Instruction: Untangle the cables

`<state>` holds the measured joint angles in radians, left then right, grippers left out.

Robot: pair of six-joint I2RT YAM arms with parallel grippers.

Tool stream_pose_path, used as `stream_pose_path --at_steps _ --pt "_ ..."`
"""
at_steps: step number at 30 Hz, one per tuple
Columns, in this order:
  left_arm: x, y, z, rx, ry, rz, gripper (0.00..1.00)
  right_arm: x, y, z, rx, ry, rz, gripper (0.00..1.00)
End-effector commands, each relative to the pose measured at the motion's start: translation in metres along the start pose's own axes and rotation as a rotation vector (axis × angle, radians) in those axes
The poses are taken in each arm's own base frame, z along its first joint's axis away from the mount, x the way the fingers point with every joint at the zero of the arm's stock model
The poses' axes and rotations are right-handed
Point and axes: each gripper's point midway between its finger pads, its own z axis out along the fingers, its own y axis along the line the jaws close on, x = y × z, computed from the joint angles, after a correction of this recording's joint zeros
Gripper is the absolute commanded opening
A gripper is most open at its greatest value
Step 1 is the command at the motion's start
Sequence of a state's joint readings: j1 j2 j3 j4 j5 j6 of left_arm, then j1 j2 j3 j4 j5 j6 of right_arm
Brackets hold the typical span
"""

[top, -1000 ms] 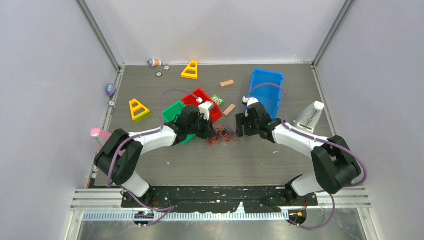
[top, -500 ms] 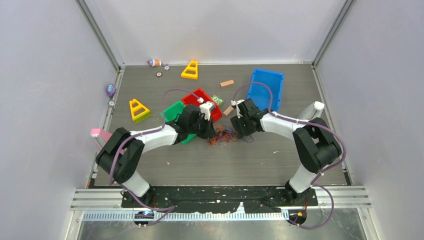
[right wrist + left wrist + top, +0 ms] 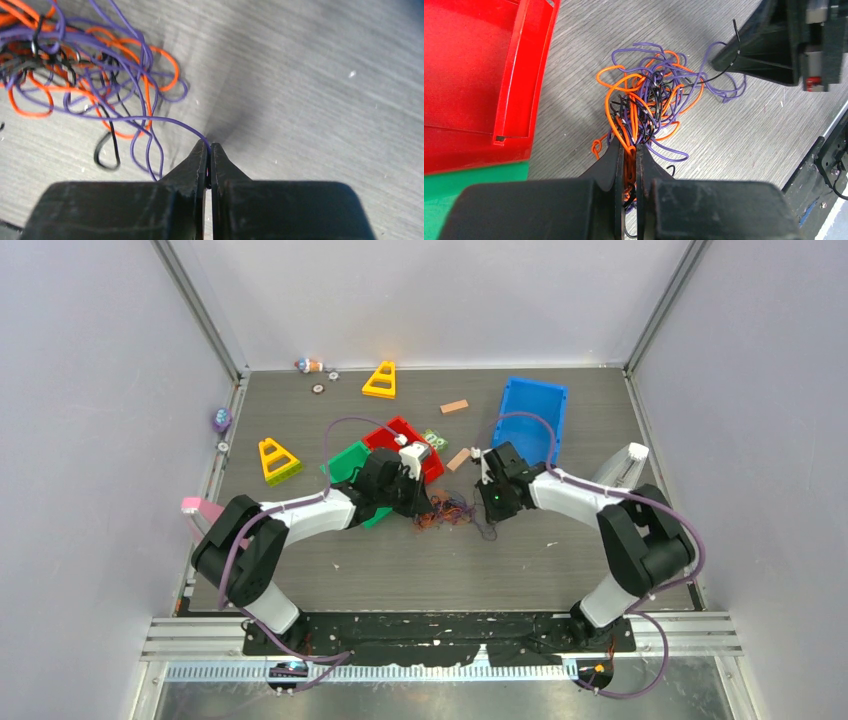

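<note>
The cables are a tangled bundle of thin orange, purple and black wires lying on the grey table between my two arms. In the left wrist view the cables spread out from my left gripper, which is shut on a clump of orange and black strands. My left gripper sits at the bundle's left side. My right gripper is shut on a single purple wire that runs out of the tangle. In the top view my right gripper is at the bundle's right edge.
A red bin and a green bin stand just behind the left arm, the red bin's wall close to the tangle. A blue bin, yellow triangles, wooden blocks and small toys lie around.
My right arm moved down beside the tangle, and its gripper went from open to shut on a purple wire. The left arm kept still with its grip.
</note>
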<state>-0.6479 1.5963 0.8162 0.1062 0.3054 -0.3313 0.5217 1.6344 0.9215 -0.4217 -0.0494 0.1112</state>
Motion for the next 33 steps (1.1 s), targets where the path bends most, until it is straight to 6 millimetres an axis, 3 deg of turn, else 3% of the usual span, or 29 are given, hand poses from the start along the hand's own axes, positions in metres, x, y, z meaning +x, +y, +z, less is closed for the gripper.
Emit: stream_pose_path --at_steps 1,7,11,13,18,23,27,33 --pt "-0.023 -0.007 -0.006 0.007 -0.069 0.043 0.00 -0.010 0.006 -0.029 -0.077 -0.102 0.069 0.05" --pt "-0.024 -0.005 -0.009 -0.009 -0.073 0.046 0.00 -0.015 -0.007 -0.055 -0.110 -0.208 0.212 0.05" --pt "-0.023 0.002 -0.010 -0.044 -0.074 0.040 0.00 -0.011 -0.026 -0.071 -0.116 -0.288 0.354 0.05" --pt "-0.025 0.007 -0.013 -0.077 -0.088 0.029 0.00 -0.007 -0.046 -0.076 -0.075 -0.321 0.458 0.05" --pt "-0.034 0.016 -0.030 -0.121 -0.178 0.009 0.00 0.018 -0.120 -0.097 0.191 -0.428 0.766 0.05" --pt "-0.035 0.027 -0.046 -0.195 -0.226 0.007 0.00 0.035 -0.166 -0.137 0.392 -0.570 0.928 0.05" --pt "-0.028 0.042 -0.057 -0.288 -0.221 -0.019 0.00 0.046 -0.185 -0.166 0.518 -0.639 1.017 0.05" --pt "-0.012 0.048 -0.073 -0.327 -0.209 -0.039 0.00 0.032 -0.182 -0.186 0.481 -0.719 0.978 0.05"
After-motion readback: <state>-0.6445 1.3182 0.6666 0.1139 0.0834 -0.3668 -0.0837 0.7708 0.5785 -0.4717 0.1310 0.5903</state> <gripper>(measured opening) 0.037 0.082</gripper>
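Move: The right fingers, almost at the table, already pinch a purple strand; the cable tangle lies about 9 cm to their left and 2 cm ahead, the blue bin 8 cm right and 18 cm ahead, the white holder about 25 cm right and 9 cm ahead. The left hand grips the tangle's near end, its middle 4 cm right, 1 cm ahead and 5 cm below; the red bin is 4 cm left and 12 cm ahead. Right hand lifts, then drags the pinched purple strand some 20 cm rightward; left draws the tangle 5 cm left, rising. ##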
